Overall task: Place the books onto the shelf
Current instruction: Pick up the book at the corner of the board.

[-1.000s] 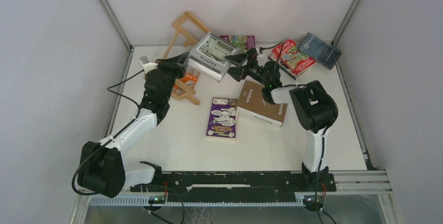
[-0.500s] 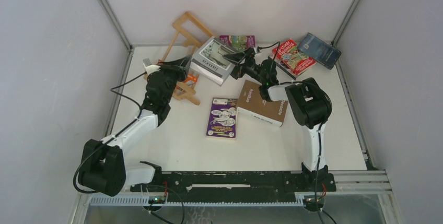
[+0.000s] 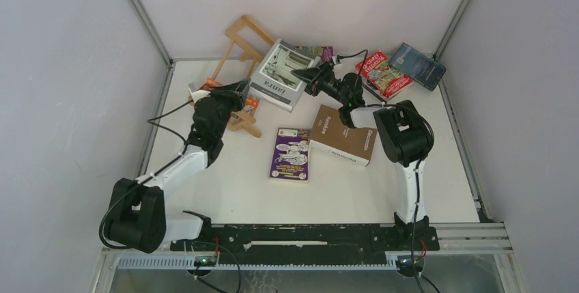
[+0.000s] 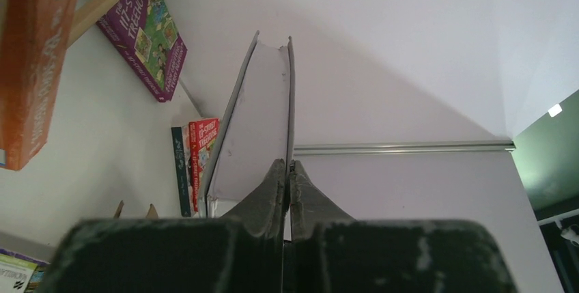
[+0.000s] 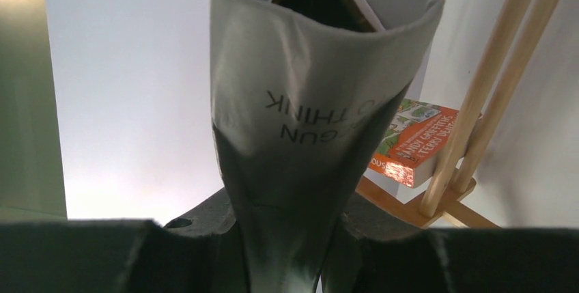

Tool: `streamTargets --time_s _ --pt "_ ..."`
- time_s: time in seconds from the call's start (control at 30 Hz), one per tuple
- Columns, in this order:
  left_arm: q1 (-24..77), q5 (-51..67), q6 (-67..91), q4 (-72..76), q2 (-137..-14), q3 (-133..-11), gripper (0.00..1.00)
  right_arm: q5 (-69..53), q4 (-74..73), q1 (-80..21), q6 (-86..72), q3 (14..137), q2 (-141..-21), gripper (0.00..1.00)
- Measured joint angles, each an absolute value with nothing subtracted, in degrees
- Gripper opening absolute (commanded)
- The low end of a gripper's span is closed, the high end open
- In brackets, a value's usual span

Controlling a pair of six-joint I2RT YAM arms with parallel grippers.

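Note:
The grey-white book point(image 3: 276, 74) stands tilted up at the back, held between both grippers. My right gripper point(image 3: 308, 74) is shut on its spine point(image 5: 307, 122), which fills the right wrist view. My left gripper point(image 3: 244, 89) is shut at the book's lower left corner. In the left wrist view its fingertips point(image 4: 287, 164) pinch the thin grey cover point(image 4: 290, 102). The wooden shelf point(image 3: 240, 39) leans at the back left with an orange book point(image 3: 249, 102) in it. On the table lie a purple book point(image 3: 291, 153), a brown book point(image 3: 343, 136), a red book point(image 3: 382, 73) and a dark blue book point(image 3: 418, 65).
Another purple book point(image 3: 317, 52) lies partly hidden behind the raised one. The shelf's rails point(image 5: 478, 102) and the orange book point(image 5: 410, 144) are on the right in the right wrist view. White walls enclose the table on three sides.
The right gripper has closed on the grey-white book's spine. The book has tilted so that its front cover now faces up more. The left gripper has shifted slightly along with it.

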State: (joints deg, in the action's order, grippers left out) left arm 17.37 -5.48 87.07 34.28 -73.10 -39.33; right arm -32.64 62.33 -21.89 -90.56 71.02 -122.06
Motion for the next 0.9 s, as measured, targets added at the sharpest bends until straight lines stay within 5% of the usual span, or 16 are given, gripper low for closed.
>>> streamTargets --time_s 0.33,0.67,0.73,0.9 --pt "16.2 -5.2 86.4 30.4 -68.2 -37.4 0.37 -36.1 59.7 -21.8 -87.5 73.4 -122.1 0.27" --pt "14.2 -7.1 80.6 20.4 -55.4 -36.6 0.47 -39.3 54.0 -21.6 -81.1 77.5 -122.1 0.27" --pt "14.2 -7.7 79.3 17.9 -53.4 -36.5 0.61 -39.6 52.4 -21.4 -79.8 77.7 -122.1 0.27" --pt "14.2 -9.0 75.9 11.0 -51.0 -36.5 0.64 -40.9 48.4 -21.1 -75.9 79.6 -122.1 0.27"
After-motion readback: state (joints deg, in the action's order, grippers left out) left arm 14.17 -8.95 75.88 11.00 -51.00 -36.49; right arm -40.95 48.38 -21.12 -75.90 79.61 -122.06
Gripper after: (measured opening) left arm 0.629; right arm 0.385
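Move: My left fingers are shut on the cover edge of the grey book; its middle lies about 6 cm ahead, 9 cm right and slightly below. The orange book on the shelf sits some 6 cm ahead, 10 cm left and 18 cm below; the purple book on the table about 7 cm back, 12 cm right and 27 cm down. From my right hand, clamped on the grey book, its middle is some 2 cm ahead and 5 cm left. I open my left fingers wide to let go of the cover and draw that hand about 6 cm back and 5 cm left, away from the grey book. It arcs up some 3 cm, then sinks most of that again, and rolls about 10 degrees, left side up. My right hand keeps its clamp, staying nearly in place while it tips and turns the book 10–15 degrees. ##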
